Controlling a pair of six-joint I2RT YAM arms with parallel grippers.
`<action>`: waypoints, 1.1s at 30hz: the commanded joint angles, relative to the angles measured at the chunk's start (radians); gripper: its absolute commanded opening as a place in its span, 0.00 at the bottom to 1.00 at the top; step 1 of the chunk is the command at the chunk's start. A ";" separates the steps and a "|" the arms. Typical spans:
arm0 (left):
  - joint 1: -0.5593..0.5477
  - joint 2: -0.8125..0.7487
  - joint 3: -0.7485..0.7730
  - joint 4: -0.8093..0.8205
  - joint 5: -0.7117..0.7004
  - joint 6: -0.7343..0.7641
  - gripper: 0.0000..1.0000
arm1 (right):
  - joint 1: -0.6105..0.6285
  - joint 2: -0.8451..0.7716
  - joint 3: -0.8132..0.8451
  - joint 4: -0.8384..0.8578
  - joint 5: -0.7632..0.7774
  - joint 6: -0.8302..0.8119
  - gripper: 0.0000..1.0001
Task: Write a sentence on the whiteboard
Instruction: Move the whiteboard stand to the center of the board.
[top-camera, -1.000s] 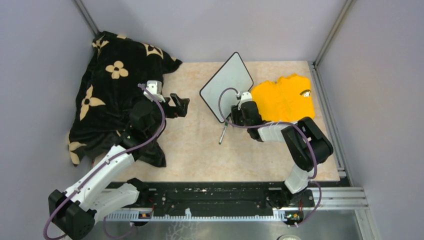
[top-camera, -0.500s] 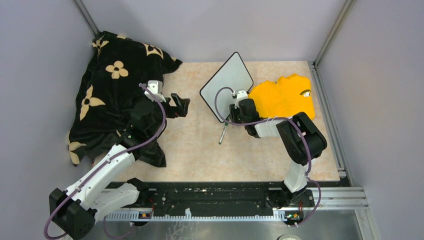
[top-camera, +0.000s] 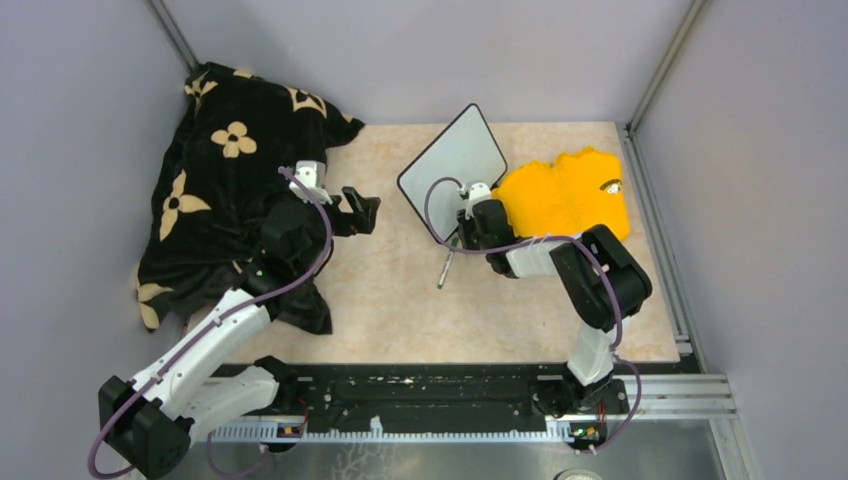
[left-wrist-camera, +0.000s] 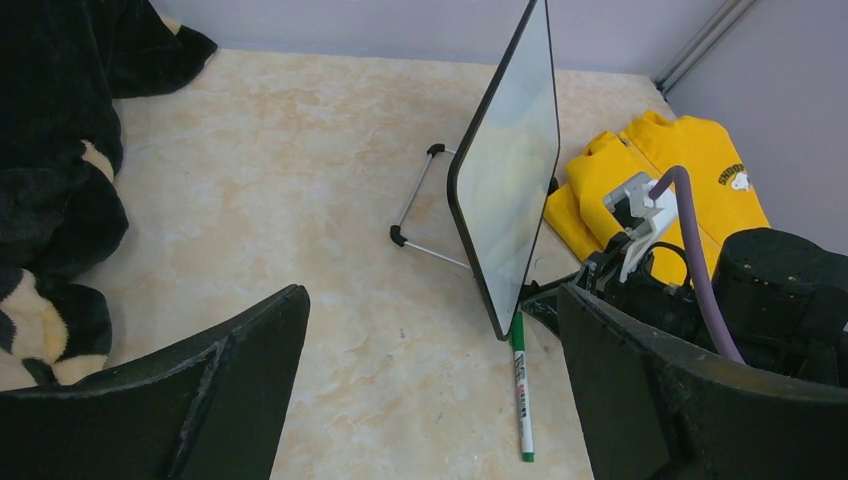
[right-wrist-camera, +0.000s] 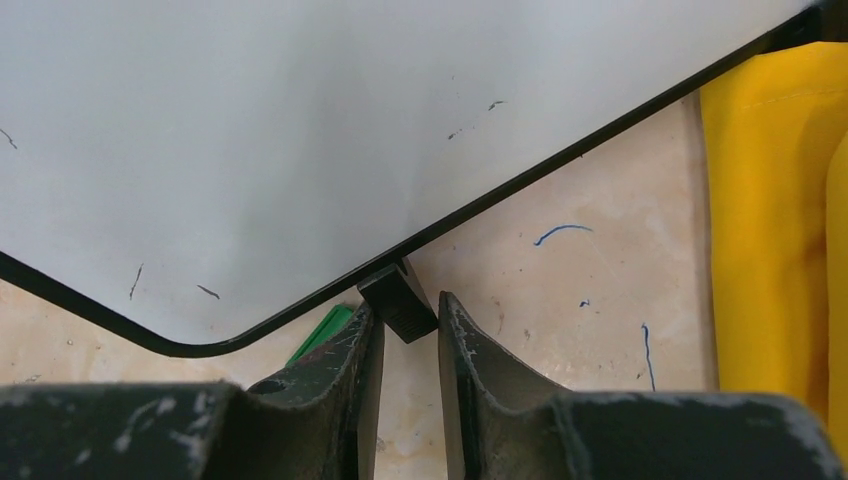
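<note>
The whiteboard (top-camera: 452, 162) (left-wrist-camera: 512, 170) stands tilted on its wire stand (left-wrist-camera: 415, 205) at mid table, its white face (right-wrist-camera: 300, 120) blank apart from small marks. My right gripper (top-camera: 463, 228) (right-wrist-camera: 410, 318) is at its lower corner, jaws shut on the board's small black foot (right-wrist-camera: 398, 303). A green-and-white marker (top-camera: 445, 268) (left-wrist-camera: 521, 385) lies on the table with one end under that corner; its green tip (right-wrist-camera: 322, 330) shows beside my left finger. My left gripper (top-camera: 360, 210) (left-wrist-camera: 432, 300) hovers wide open to the left, holding nothing.
A folded yellow shirt (top-camera: 565, 195) (left-wrist-camera: 690, 160) (right-wrist-camera: 770, 200) lies just right of the board. A black blanket with cream flowers (top-camera: 220, 190) (left-wrist-camera: 50, 150) is piled at the left. Grey walls close the back and sides. Blue ink marks (right-wrist-camera: 562, 232) spot the tabletop.
My right gripper slid a little left to the board's lower corner and its jaws narrowed onto the black foot. The board shifted slightly left. The left arm stayed put.
</note>
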 joint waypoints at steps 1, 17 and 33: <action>-0.004 -0.024 -0.001 0.015 0.010 -0.006 0.99 | 0.048 -0.012 0.011 0.037 0.056 0.027 0.22; -0.005 -0.048 -0.005 0.011 0.011 -0.016 0.99 | 0.230 0.008 0.059 -0.074 0.226 0.179 0.20; -0.004 -0.044 -0.008 0.014 0.015 -0.025 0.99 | 0.284 -0.004 0.128 -0.209 0.226 0.212 0.62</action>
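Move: My right fingers already pinch the black front foot of the whiteboard stand, at the fingertips just above the table. The whiteboard's middle is about 8 cm ahead of them, 3 cm to the left and 9 cm up. The green marker's middle is some 6 cm back and 2 cm left, and the yellow shirt's about 8 cm ahead and 19 cm right. From my idle left hand that foot lies roughly 7 cm ahead, 16 cm right and 24 cm below. Keeping my right-hand grip on the stand's foot, I drag it low along the table to the left and back towards the table's middle, about 9 cm altogether, starting slowly and mostly leftward, then diagonally. Once the sliding nears its end I open my fingers to a bit over half and let go of the foot, staying low around it. ##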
